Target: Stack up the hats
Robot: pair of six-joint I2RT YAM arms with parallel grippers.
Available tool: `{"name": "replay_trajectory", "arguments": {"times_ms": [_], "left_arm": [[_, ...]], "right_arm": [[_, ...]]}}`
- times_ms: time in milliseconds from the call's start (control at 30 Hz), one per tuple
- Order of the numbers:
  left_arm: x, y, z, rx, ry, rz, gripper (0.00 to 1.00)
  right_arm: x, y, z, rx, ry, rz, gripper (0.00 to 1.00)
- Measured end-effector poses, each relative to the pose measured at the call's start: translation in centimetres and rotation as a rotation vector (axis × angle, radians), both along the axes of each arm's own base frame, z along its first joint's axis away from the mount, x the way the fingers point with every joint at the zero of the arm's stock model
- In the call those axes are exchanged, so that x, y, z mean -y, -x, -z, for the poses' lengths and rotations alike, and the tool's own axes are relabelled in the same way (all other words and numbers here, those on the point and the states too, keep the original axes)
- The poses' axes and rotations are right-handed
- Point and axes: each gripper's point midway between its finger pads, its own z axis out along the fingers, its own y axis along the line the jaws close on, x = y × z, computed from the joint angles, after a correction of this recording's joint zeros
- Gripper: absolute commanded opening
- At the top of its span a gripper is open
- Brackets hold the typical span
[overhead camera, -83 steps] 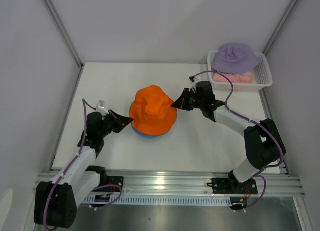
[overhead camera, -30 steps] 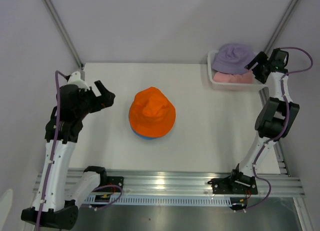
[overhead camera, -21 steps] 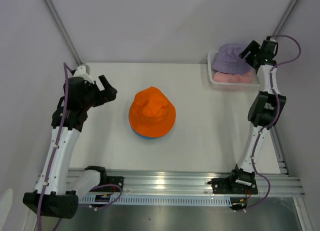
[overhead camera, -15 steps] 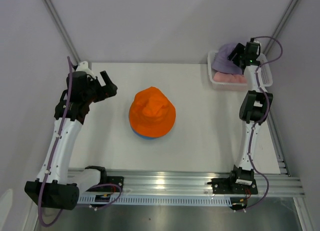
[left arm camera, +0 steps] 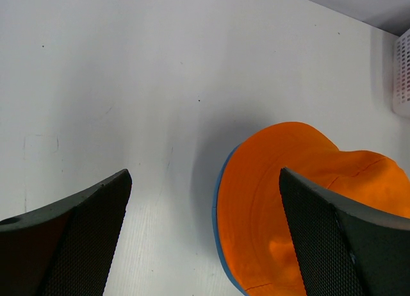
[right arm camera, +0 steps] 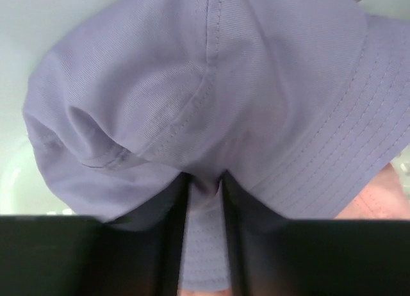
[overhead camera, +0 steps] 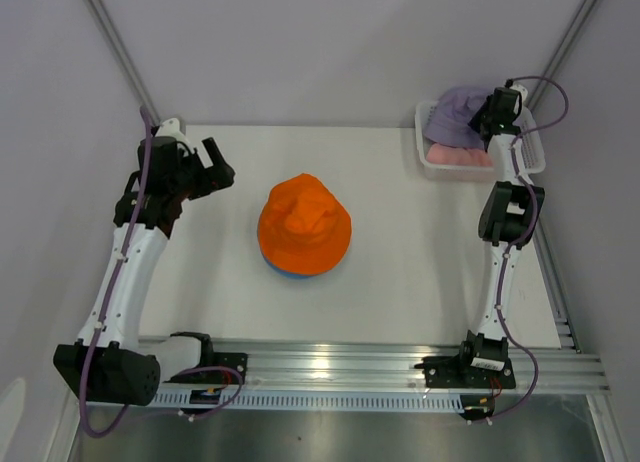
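The orange hat (overhead camera: 304,225) sits crown up in the middle of the table, on top of the blue hat (overhead camera: 277,267), of which only a thin brim edge shows. The lavender hat (overhead camera: 455,117) lies on the pink hat (overhead camera: 455,156) in the white basket (overhead camera: 533,152) at the back right. My right gripper (overhead camera: 482,117) is at the lavender hat's brim; in the right wrist view its jaws (right arm camera: 204,200) pinch a fold of lavender fabric (right arm camera: 211,84). My left gripper (overhead camera: 212,172) hangs open, high and left of the orange hat (left arm camera: 307,200).
The white mesh basket stands against the back right corner, with its edge (left arm camera: 403,72) showing in the left wrist view. Metal frame posts rise at both back corners. The table's left and right edges lie close to the arms.
My right gripper swung over the basket onto the lavender hat and closed on its brim. The left arm rose and its gripper opened. The orange hat has not moved.
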Motion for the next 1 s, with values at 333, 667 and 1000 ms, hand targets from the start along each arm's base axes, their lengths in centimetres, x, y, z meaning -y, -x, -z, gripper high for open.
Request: {"name": "replay_trajectory", "arguments": {"times_ms": [333,667,1000], "left_arm": [[0.3,-0.2,-0.7,0.014,0.015,0.008,1.0],[2.0,0.4,-3.8,0.078,0.091,0.079,0.99],[5.2,2.3,-7.3,0.169,0.223,0.236,0.99]], "right_arm": [[0.5,-0.5,-1.2,0.047,0.01,-0.008,0.0],[-5.9,4.7,-16.8,0.212,-0.061,-0.26,0.0],[-21.4,20.2,-42.3,0.732,-0.119,-0.726,0.0]]}}
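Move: The purple hat lies in the white basket right at the right fingertips: its middle is some 4 cm to their left, 1 cm ahead and 2 cm below. The pink hat lies about 10 cm back, 4 cm left and 6 cm lower. The orange hat on the stand is roughly 40 cm back, 57 cm left and 6 cm higher. From the left hand, the purple hat is around 36 cm ahead, 76 cm right and 18 cm lower. The right fingers, already partly closed over a fold of the purple hat beside its crown, shut and pinch it. The hand then hauls it quickly up about 42 cm while swinging left and back towards the orange hat, tipping its fingers upward and turning counter-clockwise. The left hand, still open, rises about 7 cm and shifts right. ##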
